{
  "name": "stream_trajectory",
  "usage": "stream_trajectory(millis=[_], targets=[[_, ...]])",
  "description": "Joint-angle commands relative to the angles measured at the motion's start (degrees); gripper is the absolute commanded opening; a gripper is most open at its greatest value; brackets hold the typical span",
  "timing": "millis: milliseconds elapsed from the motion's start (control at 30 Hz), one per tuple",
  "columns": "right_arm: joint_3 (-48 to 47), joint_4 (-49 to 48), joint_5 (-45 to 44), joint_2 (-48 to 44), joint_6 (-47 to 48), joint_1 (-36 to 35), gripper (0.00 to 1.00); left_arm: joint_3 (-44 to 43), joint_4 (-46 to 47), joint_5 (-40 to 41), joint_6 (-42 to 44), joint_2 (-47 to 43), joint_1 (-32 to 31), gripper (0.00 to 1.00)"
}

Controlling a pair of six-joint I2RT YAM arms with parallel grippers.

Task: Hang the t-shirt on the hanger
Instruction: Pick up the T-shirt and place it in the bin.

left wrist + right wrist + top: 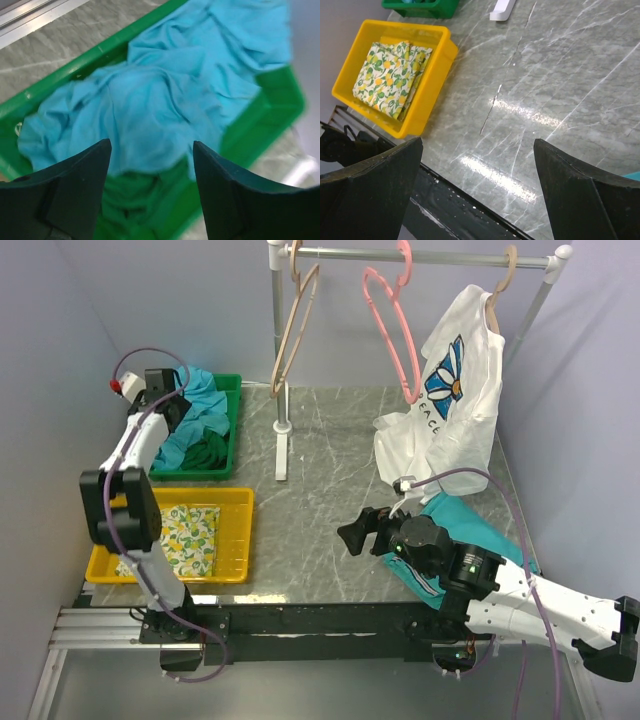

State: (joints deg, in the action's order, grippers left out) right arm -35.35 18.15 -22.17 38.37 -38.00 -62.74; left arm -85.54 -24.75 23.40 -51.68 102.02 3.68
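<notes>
The turquoise t-shirt (203,400) lies crumpled in the green bin (237,415) at the back left. In the left wrist view the t-shirt (165,95) fills the bin (280,102). My left gripper (172,405) hovers just above it, open and empty (152,145). The pink hanger (392,325) hangs by its hook from the rack rail at the back, bare. My right gripper (358,530) is open and empty above the table near the front edge, also shown in the right wrist view (477,142).
A white flower-print t-shirt (455,390) hangs on a tan hanger at the rail's right. Another tan hanger (293,330) hangs left by the rack post (280,370). A yellow bin (246,530) holds lemon-print cloth. A teal garment (470,525) lies under my right arm. Dark green cloth (210,452) lies in the green bin.
</notes>
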Motion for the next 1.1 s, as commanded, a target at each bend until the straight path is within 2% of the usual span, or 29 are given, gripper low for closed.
stream_trajectory(millis=[0, 267, 367, 400, 567, 600, 700, 900, 1067], targets=[[-0.7, -2.0, 1.5, -0.7, 0.0, 0.2, 1.00, -6.0, -0.6, -0.6, 4.7, 7.0, 2.1, 0.68], [1.1, -2.1, 1.8, -1.3, -1.1, 0.2, 1.00, -7.6, 1.4, -5.1, 7.9, 12.8, 3.0, 0.55], [1.3, -2.3, 1.5, -1.4, -1.3, 0.2, 1.00, -6.4, 2.8, -5.9, 8.0, 12.3, 3.2, 0.44], [1.3, -2.5, 1.4, -1.3, -1.1, 0.2, 1.00, -6.0, 3.1, -6.1, 8.2, 12.1, 3.2, 0.36], [0.8, -1.7, 0.8, -1.4, -0.6, 0.2, 1.00, -6.0, 4.4, -7.0, 9.5, 9.4, 3.2, 0.29], [1.1, -1.8, 0.9, -1.5, -0.5, 0.2, 1.00, -6.0, 4.5, -7.4, 9.8, 8.9, 3.3, 0.17], [1.5, -2.3, 0.7, -1.8, -0.5, 0.2, 1.00, -6.3, 5.5, -9.1, 11.8, 7.1, 3.3, 0.01], [1.3, -2.2, 1.2, -1.5, -0.5, 0.2, 1.00, -7.1, 5.6, -10.6, 14.3, 3.6, 3.2, 0.01], [1.1, -2.8, 1.5, -1.1, -0.2, 0.2, 1.00, -11.3, 4.9, -13.0, 16.7, -0.3, 3.3, 0.01]])
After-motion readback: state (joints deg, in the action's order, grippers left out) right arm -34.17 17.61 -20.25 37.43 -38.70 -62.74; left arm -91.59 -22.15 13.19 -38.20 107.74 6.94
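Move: Inside the green bin, the crumpled blue T-shirt has its middle about 4 cm ahead of the left hand and 10 cm below, neither left nor right. The dark green cloth lies some 6 cm back and 4 cm to the right, 12 cm down; the yellow bin is about 26 cm back and 4 cm left, the rack's foot 22 cm right and 4 cm back. From the right hand, the T-shirt is roughly 35 cm ahead, 38 cm left and 13 cm lower. Sinking about 8 cm and edging a little forward and left, the left hand tips some 10 degrees further down to reach the blue T-shirt, then closes its part-open fingers fully and pinches a fold. It then rises about 8 cm, almost to its starting height, drifting slightly right and turning clockwise, with the fold held. ##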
